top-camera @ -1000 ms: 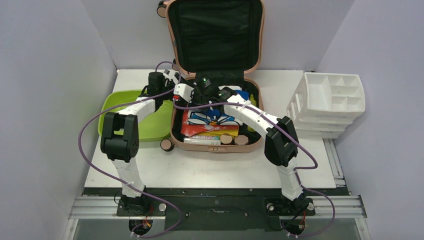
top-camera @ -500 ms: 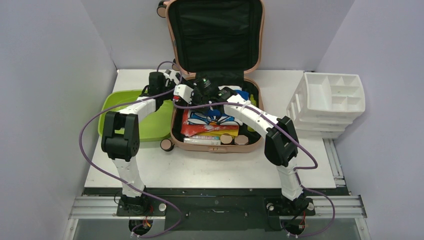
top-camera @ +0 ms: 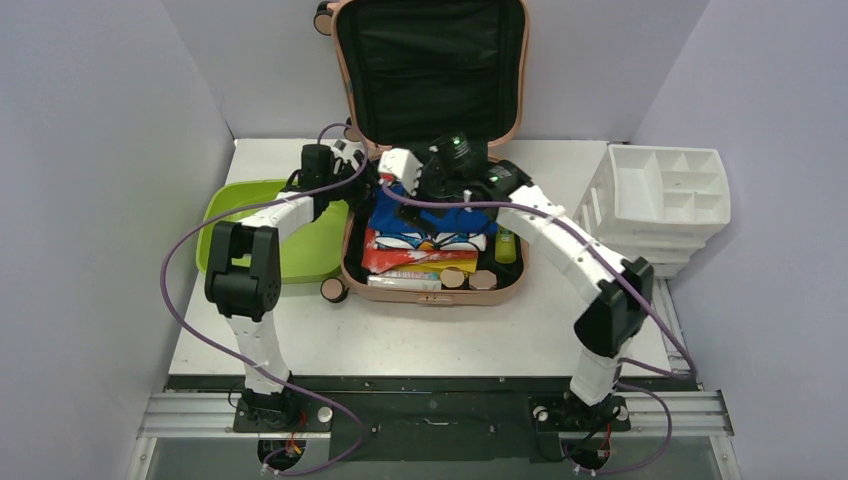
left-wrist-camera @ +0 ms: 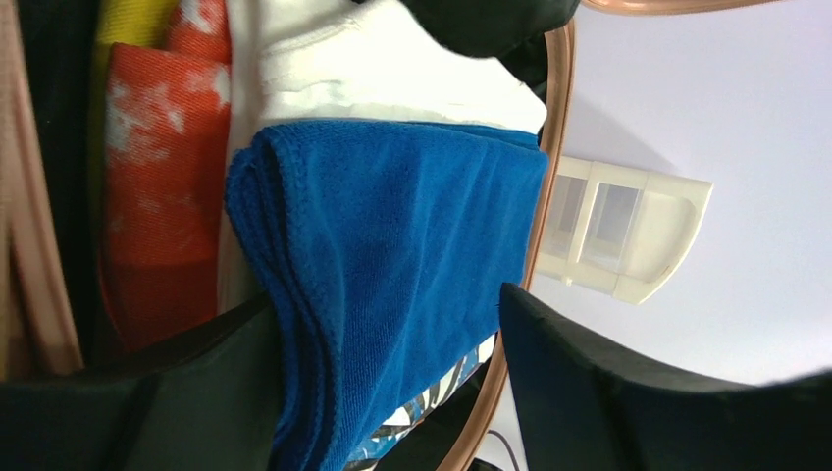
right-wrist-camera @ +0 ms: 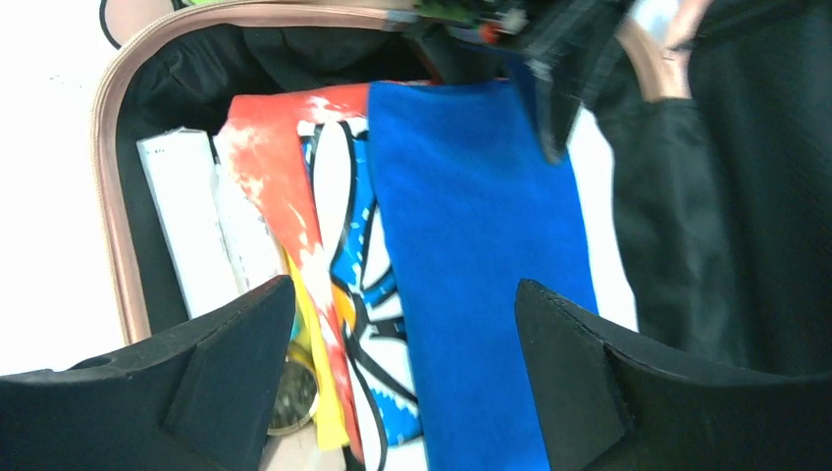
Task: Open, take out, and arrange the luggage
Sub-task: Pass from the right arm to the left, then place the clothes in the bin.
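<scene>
The salmon-pink luggage (top-camera: 430,297) lies open on the table, its black-lined lid (top-camera: 430,60) standing upright at the back. On top of its contents rests a folded blue towel (top-camera: 430,215) (left-wrist-camera: 392,255) (right-wrist-camera: 471,245). My left gripper (top-camera: 368,185) (left-wrist-camera: 385,304) reaches in over the case's left rim. Its jaws are open around the towel's end, one finger against the folded edge. My right gripper (top-camera: 412,180) (right-wrist-camera: 404,289) hovers open above the towel and the printed cloth (right-wrist-camera: 343,245), holding nothing.
In front of and beside the towel lie a red-orange patterned cloth (top-camera: 415,255), white boxes (top-camera: 405,283), round lids (top-camera: 468,279) and a yellow-green bottle (top-camera: 505,245). A lime-green tub (top-camera: 240,215) sits left of the case. The white drawer organizer (top-camera: 660,200) stands at the right.
My right gripper has opened and lifted, its arm swinging right and uncovering the blue towel. My left gripper's jaws have narrowed slightly around the towel's end.
</scene>
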Controlling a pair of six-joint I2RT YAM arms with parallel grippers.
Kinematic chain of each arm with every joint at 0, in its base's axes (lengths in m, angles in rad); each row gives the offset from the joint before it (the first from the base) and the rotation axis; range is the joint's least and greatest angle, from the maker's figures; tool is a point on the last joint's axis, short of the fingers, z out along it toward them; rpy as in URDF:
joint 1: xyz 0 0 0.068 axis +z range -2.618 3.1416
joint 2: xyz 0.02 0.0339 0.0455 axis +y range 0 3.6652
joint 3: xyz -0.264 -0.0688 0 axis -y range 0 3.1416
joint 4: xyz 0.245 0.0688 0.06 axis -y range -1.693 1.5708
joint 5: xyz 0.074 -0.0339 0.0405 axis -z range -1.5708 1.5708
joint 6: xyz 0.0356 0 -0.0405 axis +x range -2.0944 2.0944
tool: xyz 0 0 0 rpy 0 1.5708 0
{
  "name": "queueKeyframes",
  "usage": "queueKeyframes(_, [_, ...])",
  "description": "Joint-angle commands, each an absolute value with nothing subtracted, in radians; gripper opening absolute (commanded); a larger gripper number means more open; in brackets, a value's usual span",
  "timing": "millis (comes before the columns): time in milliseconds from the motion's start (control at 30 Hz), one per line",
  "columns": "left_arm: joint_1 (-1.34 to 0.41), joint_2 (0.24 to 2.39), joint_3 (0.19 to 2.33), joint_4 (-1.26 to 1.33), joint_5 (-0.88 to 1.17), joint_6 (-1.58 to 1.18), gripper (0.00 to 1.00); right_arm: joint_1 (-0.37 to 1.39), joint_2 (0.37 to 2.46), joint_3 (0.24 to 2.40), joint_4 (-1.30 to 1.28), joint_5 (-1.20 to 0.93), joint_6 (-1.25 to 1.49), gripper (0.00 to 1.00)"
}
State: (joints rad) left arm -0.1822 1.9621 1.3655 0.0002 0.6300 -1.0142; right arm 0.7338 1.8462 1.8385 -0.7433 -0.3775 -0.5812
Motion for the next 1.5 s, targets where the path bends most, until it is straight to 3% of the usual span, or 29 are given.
queueKeyframes(0, [-0.215, 2.066, 1.307, -0.054, 0.563, -0.946, 0.65, 0.651, 1.629, 1.761, -0.743, -0.442, -0.549, 0.78])
queueKeyframes(233, [-0.224, 2.081, 1.306, -0.041, 0.580, -0.943, 0.42, 0.488, 1.383, 1.487, -0.610, -0.445, -0.508, 0.79])
queueKeyframes(300, [-0.231, 2.082, 1.310, -0.041, 0.586, -0.941, 0.31, 0.444, 1.320, 1.418, -0.574, -0.444, -0.491, 0.79])
queueKeyframes(400, [-0.239, 2.068, 1.316, -0.063, 0.582, -0.929, 0.02, 0.398, 1.236, 1.349, -0.544, -0.438, -0.471, 0.79])
queueKeyframes(433, [-0.241, 2.061, 1.322, -0.070, 0.580, -0.922, 0.00, 0.377, 1.222, 1.322, -0.530, -0.437, -0.462, 0.79])
queueKeyframes(767, [-0.245, 1.865, 1.494, -0.323, 0.397, -0.806, 0.00, 0.309, 1.106, 1.199, -0.467, -0.428, -0.432, 0.79])
queueKeyframes(933, [-0.244, 1.837, 1.581, -0.524, 0.284, -0.755, 0.00, 0.302, 1.102, 1.170, -0.440, -0.436, -0.419, 0.79])
queueKeyframes(1467, [-0.195, 1.833, 1.638, -0.748, 0.184, -0.590, 0.00, 0.301, 1.065, 1.117, -0.395, -0.431, -0.415, 0.79])
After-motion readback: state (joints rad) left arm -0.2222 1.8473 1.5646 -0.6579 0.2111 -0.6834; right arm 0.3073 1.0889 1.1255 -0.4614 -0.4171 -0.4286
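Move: Just under the left hand's open fingers, about 1 cm to their right and 4 below, lies the blue cloth's left end; its middle is some 10 cm right and 5 back. From that hand, the red cloth is roughly 14 cm back and 7 right, the green basin 9 back and 22 left. From the right hand, the cloth's left end is about 3 cm ahead, 4 left and 10 below; the green bottle lies some 18 right, level fore and aft. Sinking about 4 cm, the left hand shuts its fingers on the blue cloth's left end, then lifts it some 6 cm and draws it left and a little back towards the basin, easing down again while the wrist tips the fingers about 30 degrees steeper. The empty right hand, still open, swings up and about 20 cm right, away from the cloth to above the bottle, turning clockwise. ##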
